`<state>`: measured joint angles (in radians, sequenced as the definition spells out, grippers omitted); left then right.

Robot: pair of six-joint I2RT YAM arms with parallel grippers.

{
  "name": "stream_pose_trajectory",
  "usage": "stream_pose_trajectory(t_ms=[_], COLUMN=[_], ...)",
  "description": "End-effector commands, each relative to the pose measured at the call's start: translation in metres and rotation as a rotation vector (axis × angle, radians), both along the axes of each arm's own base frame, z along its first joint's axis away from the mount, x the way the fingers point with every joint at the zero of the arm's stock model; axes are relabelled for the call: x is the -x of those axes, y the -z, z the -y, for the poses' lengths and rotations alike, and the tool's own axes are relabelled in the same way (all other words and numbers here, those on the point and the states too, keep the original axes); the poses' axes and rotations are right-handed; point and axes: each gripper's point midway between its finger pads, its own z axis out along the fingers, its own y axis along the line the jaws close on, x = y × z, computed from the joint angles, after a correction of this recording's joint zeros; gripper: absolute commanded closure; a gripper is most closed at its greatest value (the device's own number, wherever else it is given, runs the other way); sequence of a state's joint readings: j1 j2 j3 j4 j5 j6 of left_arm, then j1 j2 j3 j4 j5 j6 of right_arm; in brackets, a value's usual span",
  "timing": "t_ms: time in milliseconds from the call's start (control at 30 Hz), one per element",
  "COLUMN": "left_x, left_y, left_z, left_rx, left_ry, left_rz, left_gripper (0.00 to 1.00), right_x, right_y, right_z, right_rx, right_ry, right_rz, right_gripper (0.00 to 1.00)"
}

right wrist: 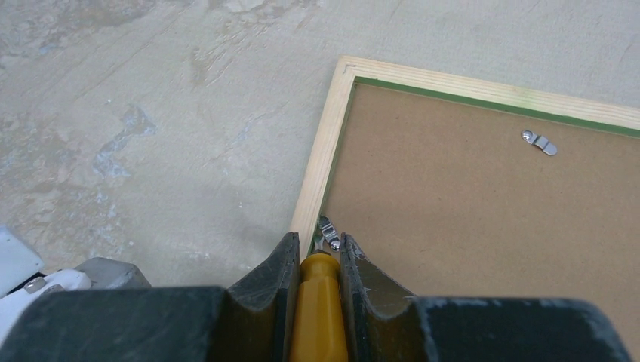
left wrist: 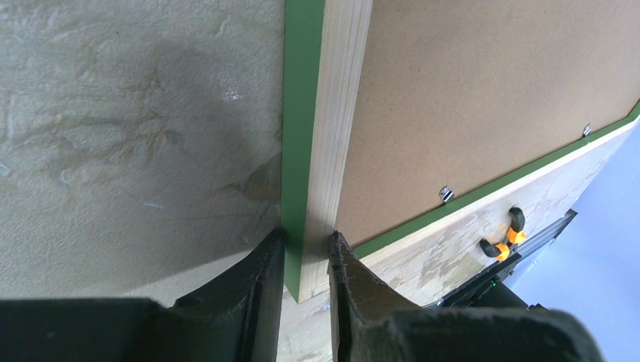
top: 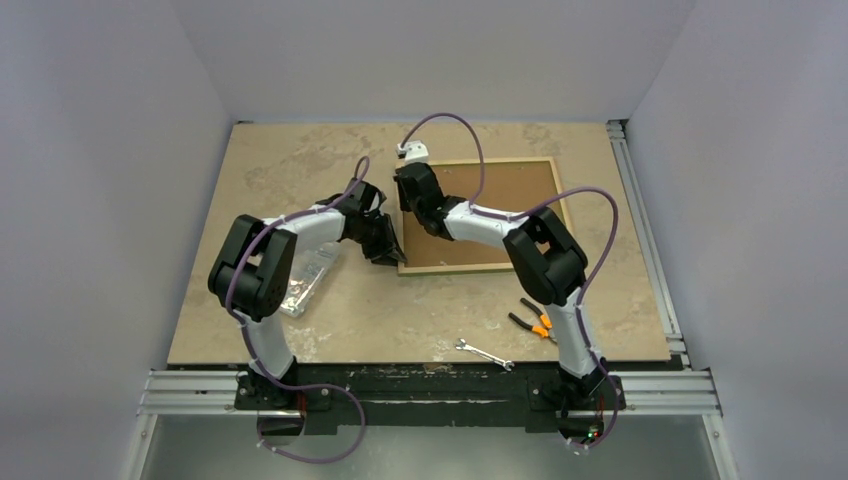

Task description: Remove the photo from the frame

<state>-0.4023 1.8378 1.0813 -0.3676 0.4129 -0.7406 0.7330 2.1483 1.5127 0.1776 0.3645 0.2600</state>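
Note:
The frame (top: 470,267) lies face down at the middle right of the table, pale wood with a green edge (left wrist: 302,113). Only the photo's plain brown back (top: 510,190) shows, held in by small metal clips (left wrist: 447,194); its printed side is hidden. My left gripper (left wrist: 306,237) is shut on the frame's side rail at the near left corner (top: 392,255). My right gripper (right wrist: 315,245) is shut on a yellow-handled tool (right wrist: 321,302). The tool's tip sits at a clip (right wrist: 328,232) on the frame's left rail. Another clip (right wrist: 539,142) sits along the far rail.
Orange-handled pliers (top: 532,322) and a steel wrench (top: 484,353) lie near the table's front edge on the right. A clear plastic box (top: 310,275) lies under the left arm. Walls close in the table at the back and both sides.

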Motion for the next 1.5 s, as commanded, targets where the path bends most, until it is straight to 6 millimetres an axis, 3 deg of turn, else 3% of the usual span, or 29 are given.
stream_pose_trajectory(t_ms=[0,233,467,567,767,933,1000,1133,1233,1267,1333,1467], left_x=[0.010,0.011,0.010,0.009,0.002,0.002,0.002,0.001,0.005,0.008,0.014,0.031], left_y=[0.011,0.014,0.014,0.013,0.002,-0.001,-0.005,-0.022,-0.030,-0.031,-0.034,-0.036], left_z=[-0.001,-0.001,-0.001,-0.001,-0.002,-0.001,-0.001,-0.003,-0.004,-0.004,-0.006,0.000], left_rx=[-0.021,-0.023,-0.027,-0.025,-0.030,-0.027,-0.022,-0.014,-0.005,0.000,0.014,0.042], left_ry=[0.002,-0.003,-0.001,-0.001,0.003,0.004,0.006,0.010,0.002,-0.007,-0.036,-0.088], left_rz=[-0.034,-0.041,-0.043,-0.038,0.000,0.004,0.013,0.065,0.073,0.074,0.082,0.058], left_gripper=[1.00,1.00,1.00,1.00,1.00,1.00,0.93,0.64,0.50,0.47,0.37,0.34], right_x=[-0.013,-0.025,-0.024,-0.015,-0.001,0.014,0.025,0.055,0.083,0.097,0.119,0.151], right_y=[0.006,0.002,-0.021,-0.042,-0.103,-0.083,-0.080,-0.087,-0.074,-0.061,-0.060,-0.058], right_z=[0.018,0.026,0.030,0.017,0.031,0.030,0.035,0.051,0.081,0.094,0.114,0.148], right_rx=[0.085,0.153,0.166,0.077,-0.005,-0.110,-0.133,-0.155,-0.098,-0.070,-0.060,-0.079], right_ry=[0.089,0.134,0.143,0.061,0.013,-0.093,-0.091,-0.098,-0.072,-0.063,-0.041,0.021], right_rz=[0.023,0.061,0.079,0.085,0.089,-0.046,-0.072,-0.088,-0.121,-0.148,-0.149,-0.131], right_gripper=[1.00,1.00,1.00,1.00,1.00,1.00,1.00,1.00,1.00,1.00,1.00,1.00])
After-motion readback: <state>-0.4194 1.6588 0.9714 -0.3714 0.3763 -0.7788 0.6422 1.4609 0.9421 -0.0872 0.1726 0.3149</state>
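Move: The screwdriver in the right hand is already at the clip midway along the frame's left side, about 7 cm below this hand, 1 cm ahead and 1 cm right; the nearer-left clip on the near side is 17 cm back, 9 cm right and 7 cm down. The left hand straddles the left rim, its near corner 3 cm back, dead in line and level; from it the left-side clip is 14 cm ahead and 1 cm right, the near-side clip 1 cm back, 8 cm right, both nearly level. Keeping its grip on the orange handle, the right hand works the screwdriver tip at the left-side clip, about 2 cm forward and then right, then lifts some 10 cm clear and swings back and right over the brown backing towards the near-side clip, sinking again and tipping down about 10 degrees. The left hand holds the rim until late, then spreads its fingers, lets go and comes up and back about 3 cm. ##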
